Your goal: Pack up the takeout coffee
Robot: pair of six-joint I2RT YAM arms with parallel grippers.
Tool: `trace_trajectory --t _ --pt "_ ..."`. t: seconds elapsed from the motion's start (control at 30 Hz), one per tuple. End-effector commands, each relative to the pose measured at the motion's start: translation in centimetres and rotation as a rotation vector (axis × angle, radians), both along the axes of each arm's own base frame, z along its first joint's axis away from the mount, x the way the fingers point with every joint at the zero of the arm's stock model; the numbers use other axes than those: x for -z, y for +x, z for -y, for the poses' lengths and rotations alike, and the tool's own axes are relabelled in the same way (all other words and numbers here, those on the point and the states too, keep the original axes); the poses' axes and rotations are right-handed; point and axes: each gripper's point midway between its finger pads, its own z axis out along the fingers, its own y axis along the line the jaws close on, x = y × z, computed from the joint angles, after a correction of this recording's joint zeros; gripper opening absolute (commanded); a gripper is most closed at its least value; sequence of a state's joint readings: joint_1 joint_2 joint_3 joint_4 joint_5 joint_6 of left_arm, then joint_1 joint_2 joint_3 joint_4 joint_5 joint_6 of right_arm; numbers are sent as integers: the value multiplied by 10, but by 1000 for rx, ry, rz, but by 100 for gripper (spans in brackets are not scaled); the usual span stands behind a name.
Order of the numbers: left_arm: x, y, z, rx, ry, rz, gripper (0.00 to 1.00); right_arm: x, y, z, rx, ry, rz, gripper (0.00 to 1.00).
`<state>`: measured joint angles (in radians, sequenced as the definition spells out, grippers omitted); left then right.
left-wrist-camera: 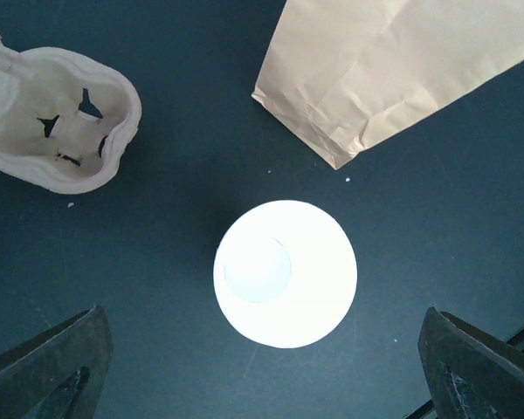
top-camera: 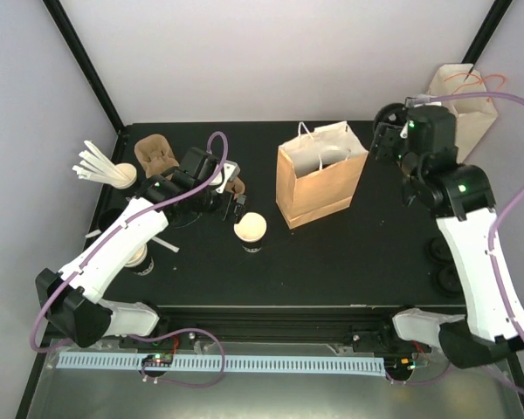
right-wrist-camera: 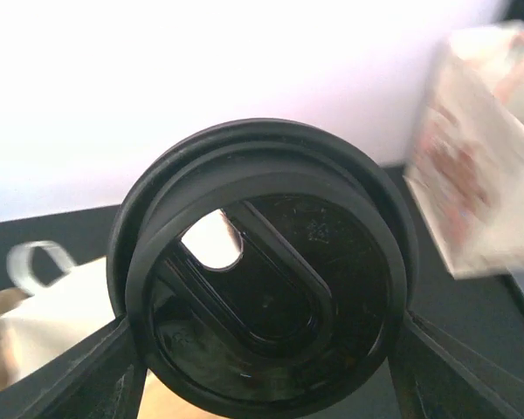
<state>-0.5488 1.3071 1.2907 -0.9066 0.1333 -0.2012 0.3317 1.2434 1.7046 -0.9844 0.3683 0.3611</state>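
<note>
The takeout coffee cup (top-camera: 250, 229) stands upright and lidless on the black table, left of the brown bag. From the left wrist its white open mouth (left-wrist-camera: 286, 272) shows from above. My left gripper (top-camera: 233, 202) hovers over it, open wide (left-wrist-camera: 264, 371), one finger (left-wrist-camera: 65, 371) on each side and neither touching the cup. My right gripper (top-camera: 386, 133) is raised at the back right, beside the bag's top. It is shut on a black round lid (right-wrist-camera: 262, 271), which fills the space between its fingers (right-wrist-camera: 266, 353).
The tall brown paper bag (top-camera: 319, 183) stands open mid-table, its corner (left-wrist-camera: 402, 70) just beyond the cup. A pulp cup carrier (left-wrist-camera: 52, 122) lies to the left. White stirrers (top-camera: 100, 168) sit far left, a white bag (top-camera: 463, 96) back right, and black lids (top-camera: 444, 253) under my right arm.
</note>
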Motion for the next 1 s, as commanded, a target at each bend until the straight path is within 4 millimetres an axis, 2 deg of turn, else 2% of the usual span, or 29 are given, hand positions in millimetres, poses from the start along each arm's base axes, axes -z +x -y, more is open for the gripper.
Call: trace_trajectory --t 0.0,0.07,0.1,0.17,0.23,0.3,0.43,0.5,0.6,0.73,0.97 --pt "-11 0 -1 -8 -19 5 99 -65 -17 -66 -440 4 233 73" --pt "-11 1 -1 -11 -19 4 99 -69 -23 -90 -542 20 249 72" --pt "-10 1 -1 -14 -20 3 99 -64 -24 -102 -581 26 232 72" --pt "-9 2 -3 -30 -12 0 99 -48 -25 -133 -668 25 181 71" --pt "-6 6 -15 -98 18 -11 99 -30 -30 -166 -748 -3 130 72" --pt "0 10 -36 -187 19 -44 99 -6 -35 -197 -818 -59 78 72" --pt "14 9 -76 -342 -129 -138 99 63 -47 -246 -942 -225 -62 73" --pt "14 8 -81 -355 -146 -142 98 97 -51 -263 -1002 -294 -144 74" --pt "7 9 -80 -346 -163 -115 98 132 -55 -280 -1060 -355 -246 74" --pt "5 14 -81 -345 -229 -102 98 168 -51 -290 -1061 -374 -344 74" --pt "8 13 -51 -207 -430 -170 97 225 -60 -299 -1074 -354 -561 76"
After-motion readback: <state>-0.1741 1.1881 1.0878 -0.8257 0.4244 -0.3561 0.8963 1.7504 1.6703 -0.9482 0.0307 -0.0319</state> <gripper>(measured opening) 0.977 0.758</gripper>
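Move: The right hand, already holding a black lid, is high up; the open coffee cup it is bound for stands about 29 cm to its left, 6 cm back and 35 cm below. The kraft bag stands beyond that cup, roughly 14 cm farther out and 20 cm to the cup's right; the cup carrier is about 19 cm farther out than the cup and 10 cm to the cup's left. From the empty left hand the cup lies 4 cm right, 1 cm ahead and some 17 cm below. The right arm swings the pinched lid some 30 cm to the left and a little back, first rising about 5 cm and then dropping steeply to finish roughly 20 cm lower, while the hand turns about 60 degrees counter-clockwise and tips its fingers down towards the open cup, keeping its grip. To make room, the left hand, fingers still wide open and empty, shifts about 8 cm left away from the cup, sinks slightly and turns some 20 degrees counter-clockwise. ##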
